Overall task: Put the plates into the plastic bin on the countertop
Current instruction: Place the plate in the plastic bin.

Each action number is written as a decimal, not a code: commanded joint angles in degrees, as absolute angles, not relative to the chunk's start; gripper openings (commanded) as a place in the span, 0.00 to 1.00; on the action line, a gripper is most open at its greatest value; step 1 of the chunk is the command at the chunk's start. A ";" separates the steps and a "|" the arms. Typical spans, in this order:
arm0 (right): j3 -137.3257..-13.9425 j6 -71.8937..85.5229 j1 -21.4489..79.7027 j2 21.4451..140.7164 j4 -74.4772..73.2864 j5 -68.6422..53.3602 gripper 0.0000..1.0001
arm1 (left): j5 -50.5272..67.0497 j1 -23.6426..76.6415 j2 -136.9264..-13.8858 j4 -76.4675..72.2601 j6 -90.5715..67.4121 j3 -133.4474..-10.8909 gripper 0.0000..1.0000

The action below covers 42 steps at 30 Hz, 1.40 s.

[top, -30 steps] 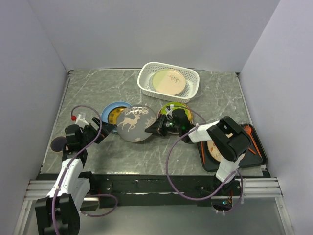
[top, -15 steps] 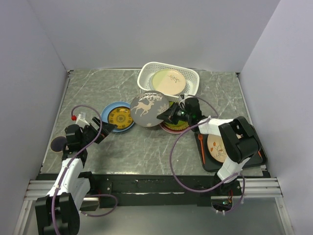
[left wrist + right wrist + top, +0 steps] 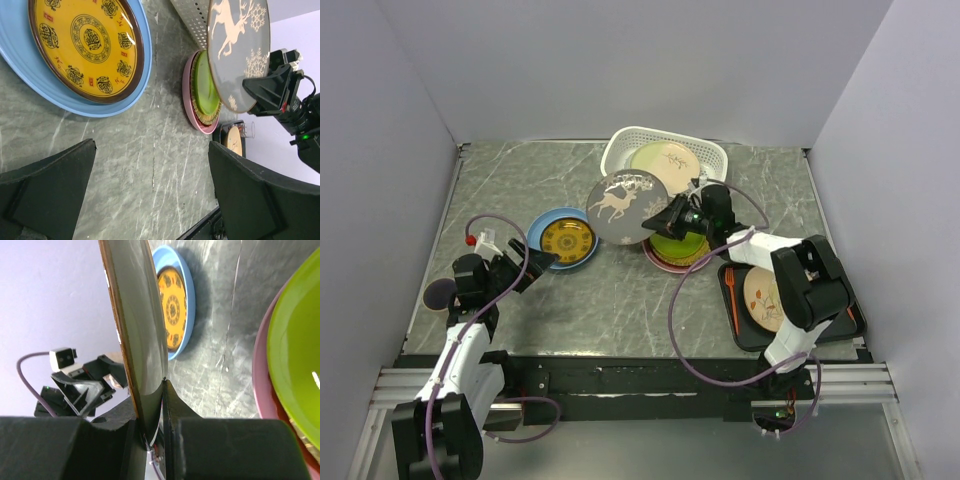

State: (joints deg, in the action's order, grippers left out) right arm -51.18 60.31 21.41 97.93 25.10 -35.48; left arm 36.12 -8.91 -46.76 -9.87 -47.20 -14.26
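Note:
My right gripper (image 3: 666, 217) (image 3: 150, 416) is shut on the rim of the grey deer plate (image 3: 625, 205) (image 3: 139, 315). It holds the plate tilted, face up, in the air, at the front left corner of the white plastic bin (image 3: 665, 133). A cream sprig plate (image 3: 665, 167) lies inside the bin. Below the gripper, a lime green plate (image 3: 675, 247) (image 3: 295, 340) tops a pink-rimmed stack. A blue plate (image 3: 536, 229) (image 3: 135, 85) carries a yellow patterned one (image 3: 82, 45) on the countertop (image 3: 620, 300). My left gripper (image 3: 532, 262) (image 3: 152, 150) stands open near the blue plate, empty.
A flat black tray (image 3: 850, 318) lies at the right front with a cream plate (image 3: 763, 298) and orange utensils (image 3: 730, 290) on it. Grey walls close in the left, back and right sides. A purple cable (image 3: 680, 330) loops over the front of the countertop.
My right gripper has lifted the deer plate off the countertop and carried it back and right, up to the bin's front. The left arm has not moved.

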 commanded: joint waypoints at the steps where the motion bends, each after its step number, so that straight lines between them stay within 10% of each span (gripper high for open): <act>1: -57.83 59.59 18.81 98.00 31.21 -38.06 0.00 | 35.95 -8.70 -46.40 -12.13 -45.09 -14.15 0.99; 42: -78.75 56.16 5.98 109.51 19.16 -37.79 0.00 | 35.25 -8.00 -47.02 -11.60 -44.47 -14.33 0.99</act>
State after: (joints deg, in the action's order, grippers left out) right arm -73.32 56.29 7.22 108.79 12.71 -35.94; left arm 35.48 -8.40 -48.25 -9.87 -45.71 -14.26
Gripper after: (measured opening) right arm 0.185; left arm 0.993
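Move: Some 26 cm ahead of the right hand, which already holds the grey deer plate by its edge, is the plastic bin's middle, about 5 cm to the right and 11 cm lower. The green plate's stack lies about 2 cm ahead and 7 cm right, roughly 12 cm below; the yellow plate on the blue one is about 2 cm ahead and 25 cm left. From the left hand the bin is around 32 cm ahead, 35 cm right and 9 cm below. Carrying the grey deer plate by its edge, the right hand goes forward about 13 cm and right some 9 cm, away from the blue plate and towards the plastic bin, rising slightly overall with a small dip late on. The wrist swings about 15 degrees clockwise and the fingers stay closed in their pinch. ##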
